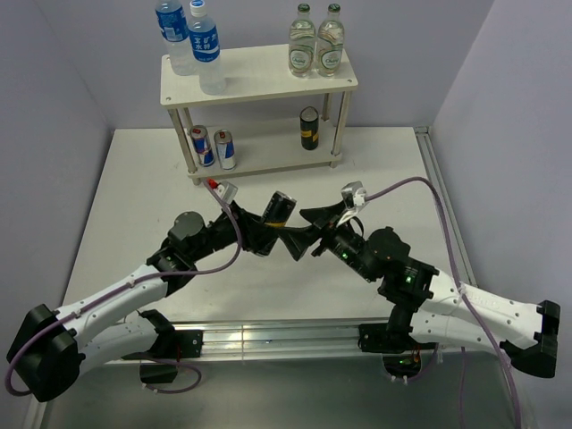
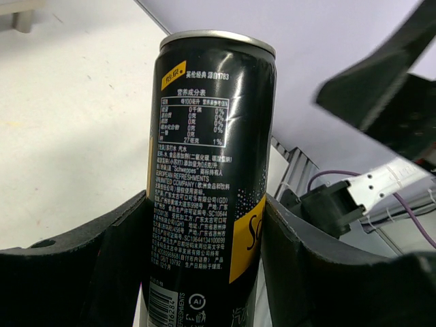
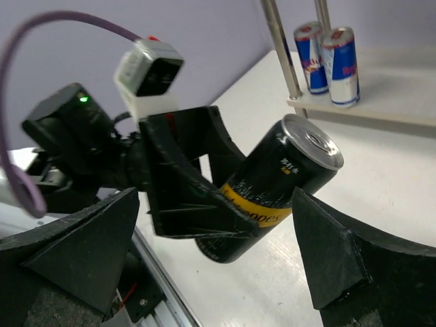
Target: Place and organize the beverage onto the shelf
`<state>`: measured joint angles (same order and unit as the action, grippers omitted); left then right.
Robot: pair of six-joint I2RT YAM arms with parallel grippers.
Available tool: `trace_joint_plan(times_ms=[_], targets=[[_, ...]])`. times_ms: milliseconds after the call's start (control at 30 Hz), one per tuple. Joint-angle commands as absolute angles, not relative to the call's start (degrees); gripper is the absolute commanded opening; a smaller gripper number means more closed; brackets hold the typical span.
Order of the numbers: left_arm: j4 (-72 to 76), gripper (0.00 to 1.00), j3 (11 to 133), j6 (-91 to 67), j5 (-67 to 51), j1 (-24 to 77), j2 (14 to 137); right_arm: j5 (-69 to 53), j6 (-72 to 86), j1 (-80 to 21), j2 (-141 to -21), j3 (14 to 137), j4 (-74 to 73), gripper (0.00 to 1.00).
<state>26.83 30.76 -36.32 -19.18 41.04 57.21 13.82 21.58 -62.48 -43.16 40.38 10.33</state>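
Observation:
My left gripper is shut on a dark can with a yellow band, held tilted above the table in front of the shelf. In the left wrist view the can sits between my fingers. My right gripper is open and empty, facing the held can from the right, jaws wide on either side of it without touching. Two water bottles stand on the top board at left. Two blue-and-silver cans and a second dark can stand on the lower board.
Two green-capped bottles stand on the top board at right. The blue-and-silver cans and a shelf leg show behind the held can in the right wrist view. A metal rail runs along the table's near edge.

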Motion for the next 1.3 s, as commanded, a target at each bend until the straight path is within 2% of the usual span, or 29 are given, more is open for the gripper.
trace_joint_plan(times_ms=[0, 667, 1100, 1167, 1200, 1233, 1267], targets=[[35.16, 0.0, 34.28, -37.53, -20.04, 42.36, 54.49, 17.14, 24.17, -62.32, -44.73, 39.47, 16.33, 1.0], [33.58, 0.0, 35.59, -35.95, -17.31, 47.99, 49.48, 18.02, 27.07, -60.64, -49.48, 37.97, 22.32, 1.0], [34.72, 0.0, 37.09, -35.86, -17.58, 51.41, 50.89, 17.05, 29.0, -60.03, -55.28, 37.79, 26.98, 1.0], [34.72, 0.0, 36.91, -35.68, -17.32, 51.85, 50.89, 17.05, 28.74, -60.03, -55.81, 37.71, 27.25, 0.9], [34.72, 0.0, 36.83, -35.51, -16.97, 52.2, 50.8, 17.49, 28.74, -60.03, -55.9, 37.71, 27.59, 0.81], [34.63, 0.0, 36.83, -35.51, -16.79, 52.29, 50.97, 17.49, 28.83, -59.94, -55.99, 37.62, 27.86, 0.56], [34.45, 0.0, 36.83, -35.33, -16.79, 52.38, 50.89, 17.32, 28.65, -59.85, -55.99, 37.79, 27.77, 0.46]])
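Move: The left hand holds the leaning black can by its lower half. The can's middle lies about 7 cm ahead of the open right hand, 6 cm to its left and 9 cm below it. From the left hand, the right gripper is roughly 6 cm back, 7 cm to the right and 11 cm higher. From the right hand, the nearer Red Bull can stands some 30 cm ahead and 23 cm left, the shelved black can some 33 cm ahead and 4 cm right, both about 20 cm lower. The right hand eases forward and left about 5 cm towards the can's upper half, sinking a couple of centimetres and tilting only a little, then near the end shuts its wide-open fingers by about a third and takes the can between them just below its top rim. Meanwhile the left hand keeps its grip on the lower half and brings the can to meet it, drawing back some 5 cm, rising 4 cm and edging right, with a slight clockwise turn. ##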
